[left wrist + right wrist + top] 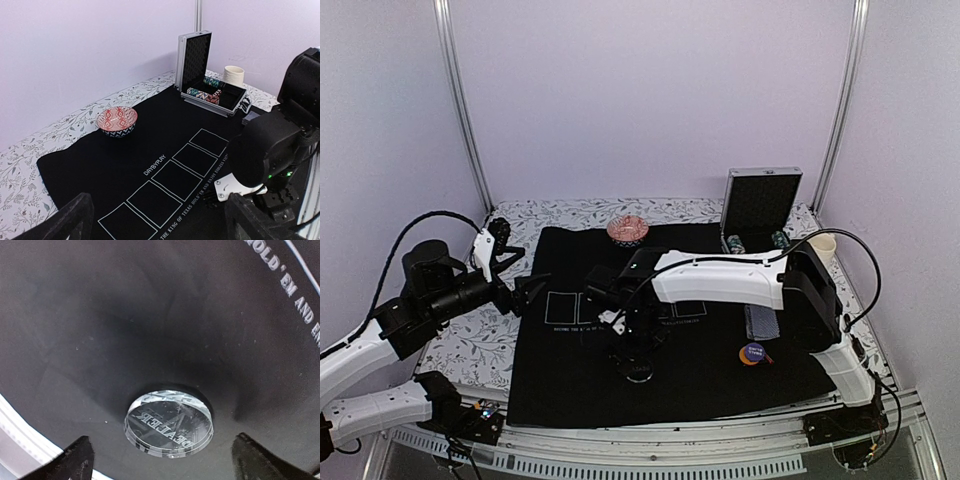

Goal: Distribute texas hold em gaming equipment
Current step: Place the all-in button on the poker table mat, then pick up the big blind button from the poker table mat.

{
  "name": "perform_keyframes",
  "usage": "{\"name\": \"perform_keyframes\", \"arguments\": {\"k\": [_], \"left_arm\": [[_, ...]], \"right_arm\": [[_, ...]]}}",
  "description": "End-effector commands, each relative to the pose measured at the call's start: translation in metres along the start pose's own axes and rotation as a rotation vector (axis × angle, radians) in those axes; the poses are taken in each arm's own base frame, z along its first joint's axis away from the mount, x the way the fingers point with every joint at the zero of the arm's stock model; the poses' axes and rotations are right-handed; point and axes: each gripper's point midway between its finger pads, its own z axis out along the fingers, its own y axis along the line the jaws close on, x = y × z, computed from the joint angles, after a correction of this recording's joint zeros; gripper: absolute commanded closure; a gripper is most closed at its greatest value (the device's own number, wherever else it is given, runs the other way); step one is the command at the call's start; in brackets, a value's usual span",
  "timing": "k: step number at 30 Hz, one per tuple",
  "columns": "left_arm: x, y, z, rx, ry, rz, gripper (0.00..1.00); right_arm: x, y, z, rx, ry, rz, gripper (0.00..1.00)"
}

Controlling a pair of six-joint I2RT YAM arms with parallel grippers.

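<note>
A round clear button marked DEALER (168,427) lies flat on the black mat (125,315), near the mat's front edge (640,372). My right gripper (162,449) stands open over it, one finger on either side and neither touching it; in the top view this gripper (638,358) points down at the mat. My left gripper (160,212) is open and empty, hovering at the mat's left edge (525,295). Orange and blue buttons (752,354) sit at the right front of the mat, with blue-grey cards (760,320) just behind them. Striped chips (205,94) rest in the open case.
The silver case (760,205) stands open at the back right, a cream cup (822,247) beside it. A red patterned bowl (628,231) sits at the mat's far edge. Five white rectangles (175,175) mark the mat's middle. The right arm (280,145) fills the left wrist view's right side.
</note>
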Motion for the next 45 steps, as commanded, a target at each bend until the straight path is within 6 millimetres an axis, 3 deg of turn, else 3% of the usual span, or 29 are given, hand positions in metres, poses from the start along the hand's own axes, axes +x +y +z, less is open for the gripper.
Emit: {"name": "perform_keyframes", "arguments": {"k": [1, 5, 8, 11, 14, 18, 20, 27, 31, 35, 40, 45], "left_arm": [[-0.008, -0.001, 0.0, 0.002, -0.02, 0.008, 0.06], [-0.008, -0.002, 0.0, 0.004, -0.02, 0.008, 0.06], [-0.007, -0.002, 0.0, 0.003, -0.018, 0.008, 0.06], [-0.007, -0.002, 0.0, 0.007, -0.019, 0.006, 0.06], [-0.007, -0.002, 0.0, 0.007, -0.018, 0.006, 0.06], [-0.006, -0.003, 0.001, 0.011, -0.015, 0.003, 0.06], [-0.006, -0.003, 0.002, 0.013, -0.013, 0.004, 0.06], [-0.001, -0.007, 0.007, 0.035, 0.009, -0.003, 0.08], [-0.004, -0.03, 0.019, 0.184, 0.046, -0.068, 0.12], [-0.012, -0.054, 0.038, 0.317, 0.111, -0.218, 0.16], [0.003, -0.095, 0.085, 0.399, 0.217, -0.375, 0.28], [0.028, -0.164, 0.136, 0.534, 0.382, -0.498, 0.43]], "right_arm": [[-0.018, 0.004, -0.048, 0.002, -0.147, 0.0, 0.01], [-0.018, -0.013, -0.087, 0.065, -0.248, 0.056, 0.01], [0.005, -0.056, -0.102, 0.134, -0.252, 0.205, 0.01], [0.052, -0.11, -0.101, 0.181, -0.208, 0.448, 0.01], [0.106, -0.147, -0.094, 0.208, -0.16, 0.664, 0.01], [0.166, -0.174, -0.078, 0.206, -0.122, 0.844, 0.04], [0.179, -0.179, -0.073, 0.187, -0.131, 0.893, 0.09], [0.188, -0.188, -0.062, 0.164, -0.161, 0.919, 0.15], [0.174, -0.188, -0.052, 0.036, -0.242, 0.901, 0.17], [0.177, -0.197, -0.041, 0.0, -0.286, 0.91, 0.23], [0.177, -0.202, -0.032, -0.005, -0.31, 0.894, 0.3], [0.176, -0.204, -0.027, -0.009, -0.32, 0.866, 0.4]]}}
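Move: The all-in button, the red triangle mostly hidden under the stacked orange and purple blind buttons, lies roughly 25 cm to the right of the right gripper, 4 cm farther out and 2 cm lower; the stack sits about 1 cm farther out on it. The card deck is some 9 cm beyond the triangle. The dealer button lies freed between the right fingers, and from the left gripper some 19 cm right, 7 cm back and 22 cm below. Lift the open right gripper about 9 cm clear of the dealer button, swing it right towards the all-in button under the blind buttons and sink to the starting height close behind them, turning some 50 degrees clockwise and narrowing the fingers to about two thirds. Late on, bring the left gripper right and somewhat down towards the dealer button, tipping down and partly closing. ##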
